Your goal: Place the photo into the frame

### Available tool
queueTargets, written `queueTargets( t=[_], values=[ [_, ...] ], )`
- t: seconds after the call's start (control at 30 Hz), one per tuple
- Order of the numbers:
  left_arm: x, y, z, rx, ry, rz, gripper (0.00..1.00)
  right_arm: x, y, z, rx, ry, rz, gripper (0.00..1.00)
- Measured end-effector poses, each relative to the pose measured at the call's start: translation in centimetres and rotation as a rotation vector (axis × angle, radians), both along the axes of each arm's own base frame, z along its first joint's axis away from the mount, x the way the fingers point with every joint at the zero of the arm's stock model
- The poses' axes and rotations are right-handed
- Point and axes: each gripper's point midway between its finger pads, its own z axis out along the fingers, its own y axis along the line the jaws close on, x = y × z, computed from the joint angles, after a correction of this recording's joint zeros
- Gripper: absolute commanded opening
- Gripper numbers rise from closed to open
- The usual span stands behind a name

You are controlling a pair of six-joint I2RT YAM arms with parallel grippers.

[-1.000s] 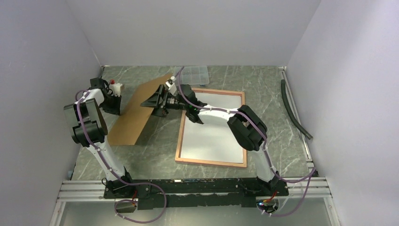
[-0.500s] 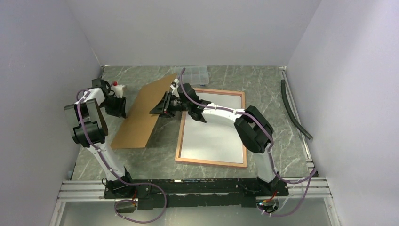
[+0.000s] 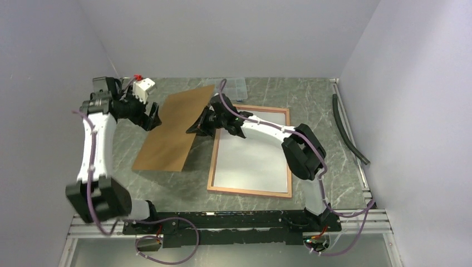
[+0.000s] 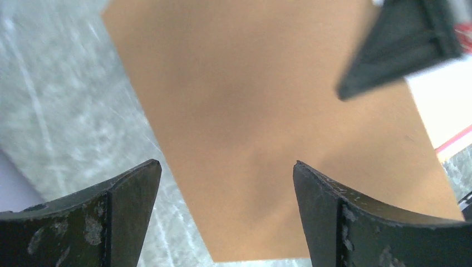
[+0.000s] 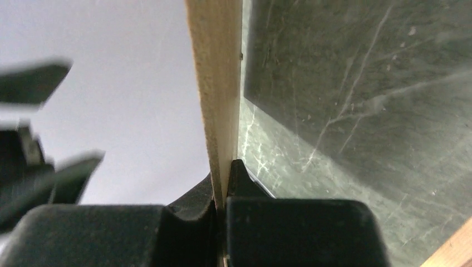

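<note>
The frame [image 3: 250, 192], a thin pink-brown rectangle with a white inside, lies flat at centre right; its corner [image 4: 445, 105] shows in the left wrist view. The photo's printed face is out of view. A plain brown backing board [image 3: 172, 130] slants left of the frame, its near end on the table. My right gripper [image 3: 199, 125] is shut on the board's raised right edge; the right wrist view shows the jaws [image 5: 224, 172] pinching the board's thin edge [image 5: 214, 83]. My left gripper [image 3: 153, 118] stands open beside the board's far left edge, nothing between its fingers [image 4: 225, 164].
A small clear plastic compartment box [image 3: 232, 87] sits against the back wall behind the frame. A black hose [image 3: 348, 130] lies along the right wall. Grey walls close in the marble table on three sides.
My left gripper has opened, let go of the board and swung up and back with its arm. My right gripper has shut on the board's right edge, and the board has shifted slightly right.
</note>
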Motion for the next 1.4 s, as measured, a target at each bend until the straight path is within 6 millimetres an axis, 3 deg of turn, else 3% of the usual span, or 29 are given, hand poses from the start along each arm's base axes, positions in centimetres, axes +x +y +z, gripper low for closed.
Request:
queueTargets(
  t=[0.1, 0.23, 0.4, 0.6, 0.83, 1.03, 1.27, 1.33, 1.4],
  values=[
    [-3.1, -2.0, 4.6, 0.038, -0.185, -0.123, 0.95, 1.2, -1.1, 1.1, -0.025, 0.03, -0.078, 0.0],
    [-8.5, -4.3, 8.6, 0.109, -0.386, -0.286, 0.95, 2.5, -2.9, 3.7, -0.025, 0.065, -0.205, 0.0],
    [-13.2, -6.0, 9.3, 0.191, -0.529, -0.433, 0.95, 3.8, -3.7, 7.3, 0.044, 0.085, -0.307, 0.0],
    [-17.3, -7.1, 7.2, 0.331, -0.661, -0.582, 0.92, 3.7, -3.3, 8.4, 0.092, 0.12, -0.329, 0.0],
    [-16.8, -7.4, 4.1, 0.392, -0.752, -0.672, 0.82, 2.8, -2.5, 8.7, 0.137, 0.155, -0.306, 0.0],
    [-14.2, -7.0, 5.7, 0.448, -0.858, -0.658, 0.69, 1.5, -1.8, 8.7, 0.137, 0.167, -0.274, 0.0],
    [-12.8, -6.7, 5.8, 0.448, -0.883, -0.64, 0.29, -0.4, -1.1, 10.3, 0.167, 0.168, -0.253, 0.0],
    [-12.6, -6.7, 5.7, 0.445, -0.884, -0.636, 0.22, -0.3, -1.1, 11.0, 0.185, 0.157, -0.256, 0.03],
    [-12.2, -6.6, 5.8, 0.454, -0.903, -0.636, 0.13, -0.2, -1.2, 11.5, 0.196, 0.146, -0.266, 0.13]
  ],
)
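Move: The brown board's near right corner, where the left fingers will close, lies about 14 cm back, 12 cm right and 14 cm below the open left hand. From the right hand, which already pinches the board's right edge, that corner is some 10 cm back, 3 cm left and 8 cm lower. The frame's middle is about 23 cm right, 2 cm ahead and 16 cm below the right hand; the clear plastic box is 26 cm ahead of it, 13 cm right and 15 cm down. The brown board stays pinched in the right hand, which lifts it about 11 cm, swinging forward and right and then back while turning roughly 15 degrees clockwise. Wide open, the left hand draws back about 17 cm and to the right, arching up then down, and swings its fingers up and clockwise; it then comes forward about 5 cm and closes around the board near its near right corner. ##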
